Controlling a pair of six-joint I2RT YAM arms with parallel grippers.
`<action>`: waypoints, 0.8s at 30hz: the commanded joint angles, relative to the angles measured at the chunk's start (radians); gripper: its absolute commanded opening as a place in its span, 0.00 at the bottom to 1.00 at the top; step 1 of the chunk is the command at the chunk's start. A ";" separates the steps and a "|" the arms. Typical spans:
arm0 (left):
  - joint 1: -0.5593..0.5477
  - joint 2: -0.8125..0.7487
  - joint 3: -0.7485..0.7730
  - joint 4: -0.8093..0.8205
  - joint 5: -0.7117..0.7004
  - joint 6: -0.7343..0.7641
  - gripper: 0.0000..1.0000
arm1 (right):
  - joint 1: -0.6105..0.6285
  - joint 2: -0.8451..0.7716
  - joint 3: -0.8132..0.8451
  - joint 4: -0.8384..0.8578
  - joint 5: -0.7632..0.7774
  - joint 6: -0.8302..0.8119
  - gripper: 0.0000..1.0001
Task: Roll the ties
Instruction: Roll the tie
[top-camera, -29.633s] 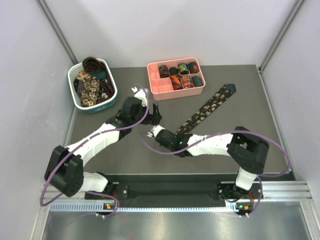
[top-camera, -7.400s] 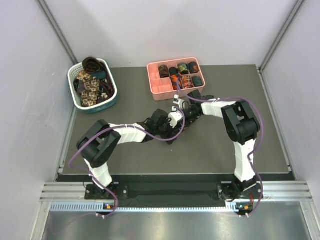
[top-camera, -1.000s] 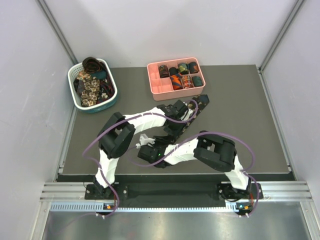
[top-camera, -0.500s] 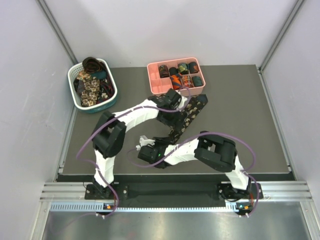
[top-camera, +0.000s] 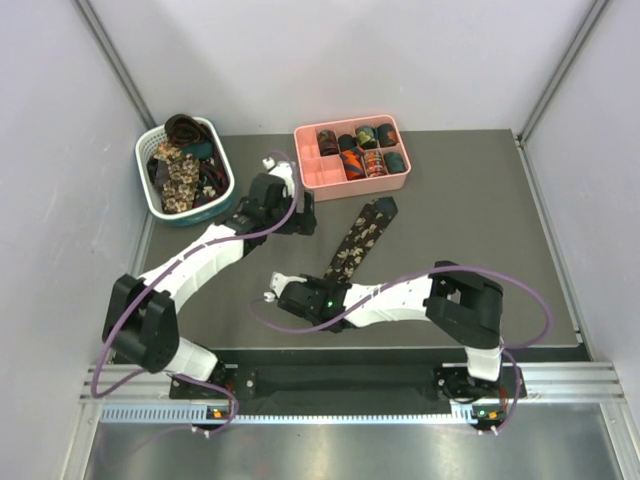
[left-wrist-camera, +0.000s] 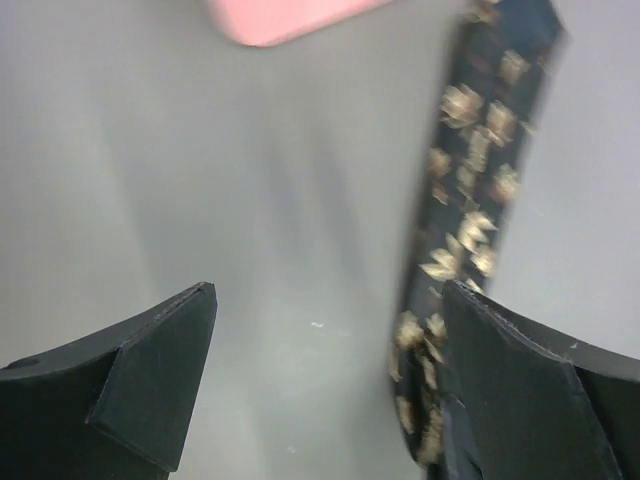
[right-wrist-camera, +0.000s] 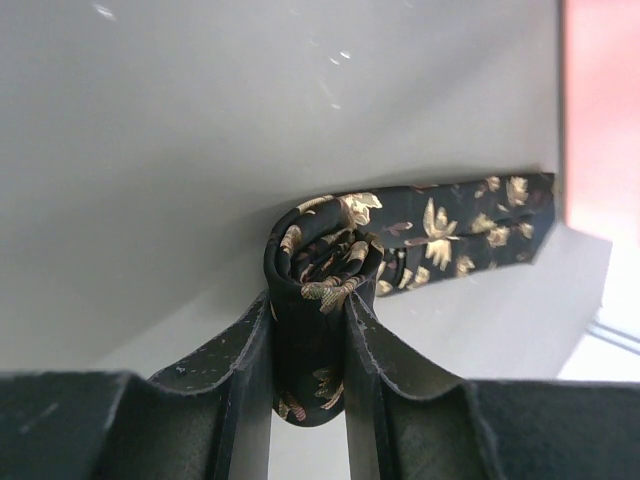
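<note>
A dark tie with beige floral print (top-camera: 360, 235) lies slantwise on the table below the pink tray. Its near end is wound into a small coil (right-wrist-camera: 322, 255). My right gripper (right-wrist-camera: 310, 330) is shut on that coil, and the free strip (right-wrist-camera: 470, 225) runs off to the right; in the top view this gripper (top-camera: 322, 287) sits at the tie's near end. My left gripper (top-camera: 298, 215) is open and empty, left of the tie's far end. In the left wrist view it (left-wrist-camera: 330, 300) hangs over bare table with the tie (left-wrist-camera: 465, 160) beside the right finger (left-wrist-camera: 540, 390).
The pink divided tray (top-camera: 350, 183) at the back holds several coiled ties (top-camera: 365, 150); its corner (left-wrist-camera: 290, 15) shows in the left wrist view. A white-and-teal basket (top-camera: 222, 205) with loose ties (top-camera: 180, 172) stands at the back left. Grey walls enclose the table.
My left arm has swung left, off the tie, and now hovers beside it. The tie's strip has shifted a little left. My right gripper keeps its hold on the coil.
</note>
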 joint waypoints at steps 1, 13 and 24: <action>0.023 -0.107 -0.102 0.182 -0.104 -0.057 0.99 | -0.019 -0.079 -0.016 0.022 -0.124 0.005 0.00; 0.046 -0.325 -0.317 0.252 -0.429 -0.224 0.99 | -0.177 -0.204 -0.034 0.001 -0.503 0.040 0.00; 0.049 -0.325 -0.409 0.286 -0.288 -0.180 0.99 | -0.351 -0.211 -0.031 -0.012 -0.867 0.100 0.00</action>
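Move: The right hand already pinches the rolled part of the tie. The flat rest runs diagonally out from it, its middle about 10 cm ahead and 9 cm to the right, 2 cm lower; the pink box's middle is roughly 28 cm ahead and 7 cm right. From the open, empty left hand, the tie roll lies some 13 cm back, 2 cm right and 12 cm below; the white basket is about 26 cm left and 10 cm farther out. Keeping its pinch on the tie roll, the right hand tips by some 35 degrees, its left side rising, so that the fingers point more steeply down and farther left; it shifts only about 1 cm forward and up. The left hand swings about 9 cm to the left, away from the tie towards the basket side, turning some 25 degrees counter-clockwise with its fingers still wide open. ##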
